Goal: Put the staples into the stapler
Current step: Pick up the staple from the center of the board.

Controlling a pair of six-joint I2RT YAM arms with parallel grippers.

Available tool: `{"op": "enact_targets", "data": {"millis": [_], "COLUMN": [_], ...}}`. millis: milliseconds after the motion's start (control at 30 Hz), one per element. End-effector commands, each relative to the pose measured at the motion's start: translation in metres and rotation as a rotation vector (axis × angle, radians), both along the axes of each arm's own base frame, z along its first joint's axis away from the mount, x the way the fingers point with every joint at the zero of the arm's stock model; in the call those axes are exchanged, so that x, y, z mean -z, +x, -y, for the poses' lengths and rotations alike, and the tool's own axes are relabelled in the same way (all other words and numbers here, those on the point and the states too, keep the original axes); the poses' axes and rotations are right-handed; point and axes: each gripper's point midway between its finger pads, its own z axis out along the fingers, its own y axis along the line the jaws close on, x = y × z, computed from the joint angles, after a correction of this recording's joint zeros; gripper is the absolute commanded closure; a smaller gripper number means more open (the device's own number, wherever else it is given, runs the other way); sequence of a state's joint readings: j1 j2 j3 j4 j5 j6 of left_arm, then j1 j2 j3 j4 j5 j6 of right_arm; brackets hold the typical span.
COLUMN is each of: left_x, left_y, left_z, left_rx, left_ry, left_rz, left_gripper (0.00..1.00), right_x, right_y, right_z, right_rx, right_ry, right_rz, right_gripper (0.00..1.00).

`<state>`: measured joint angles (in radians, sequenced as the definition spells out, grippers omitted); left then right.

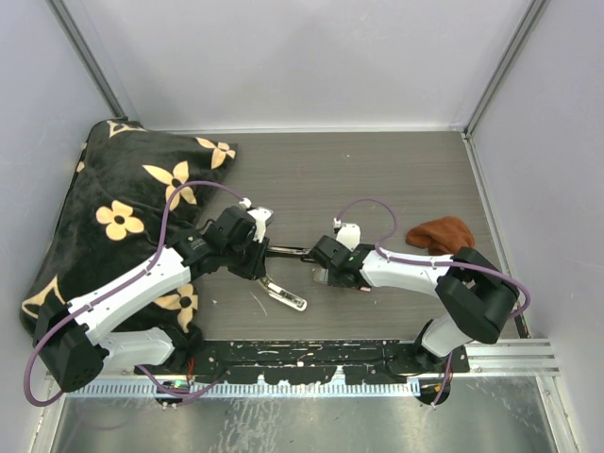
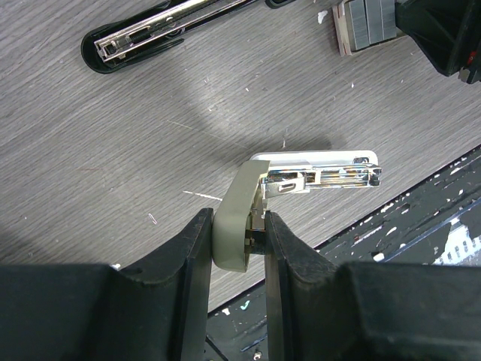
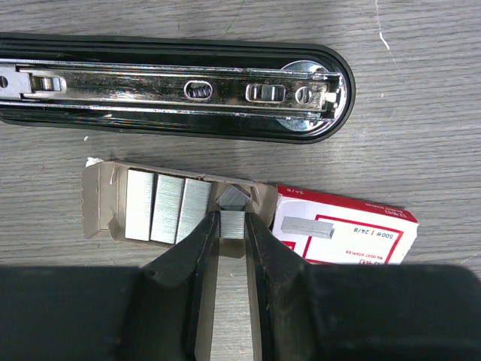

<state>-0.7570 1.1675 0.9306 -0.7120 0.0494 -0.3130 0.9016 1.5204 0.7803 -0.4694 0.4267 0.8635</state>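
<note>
The stapler lies folded open on the table. Its black half with a chrome rail point(image 3: 188, 92) is flat; it also shows in the left wrist view point(image 2: 143, 34). My left gripper point(image 2: 239, 241) is shut on the raised free end of the cream-green cover point(image 2: 231, 226), whose chrome magazine point(image 2: 323, 177) points away. My right gripper point(image 3: 232, 230) is shut on a short silvery block of staples point(image 3: 234, 221) in the open cardboard tray point(image 3: 96, 204). Three more strips point(image 3: 167, 207) lie in the tray, and a small loose block point(image 3: 234, 196) lies just beyond the tips. The red-and-white box sleeve point(image 3: 347, 235) sits to the right.
A black cushion with cream flowers point(image 1: 123, 217) fills the left side of the table. A rust-brown cloth point(image 1: 441, 234) lies at the right. The black mounting rail point(image 1: 311, 359) runs along the near edge. Grey walls close in the table.
</note>
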Motion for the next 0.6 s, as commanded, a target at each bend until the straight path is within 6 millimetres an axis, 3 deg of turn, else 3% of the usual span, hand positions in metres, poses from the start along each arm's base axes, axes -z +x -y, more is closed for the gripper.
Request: {"op": "enact_targets", "data": {"millis": [0,267,567], "left_x": [-0.023,-0.020,-0.012], "left_y": [0.010,0.009,0.010], "left_z": [0.009,0.012,0.028], "left_rx": [0.013,0.040,0.063], "left_ry": [-0.058,-0.054,-0.072], "left_rz": [0.063,0.054,-0.003], "left_gripper": [1.00,1.00,1.00], "right_x": [-0.016,-0.045,-0.070], "right_y": [0.008,0.008,-0.008], "right_z": [-0.003,-0.003,0.002], "right_rx": [0.005,-0.059,-0.168], "right_ry": [0.011,0.042,0.103], "right_rz": [0.051,0.098,0.123], "right_gripper": [0.76,0.76,0.76]}}
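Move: The staple block is already between the right fingers, at the right end of the open tray. The green stapler's opened magazine, its likely destination, is about 11 cm left, 3 cm back and some 8 cm higher. The three upright blocks stand 2 cm left and 1 cm ahead of that hand, the red box 4 cm right and level, and the black stapler 5 cm ahead and 7 cm left. From the left hand, the held block lies roughly 16 cm right, level, and 11 cm below. The staple block, still pinched in the right fingers, is drawn almost straight up out of the tray by about 5 cm, slowly at first and then quickly, while the right wrist turns slightly counter-clockwise and its fingertips tip a little upward and forward. Late on, the left hand sinks about 1 cm, keeping its hold on the green stapler. ##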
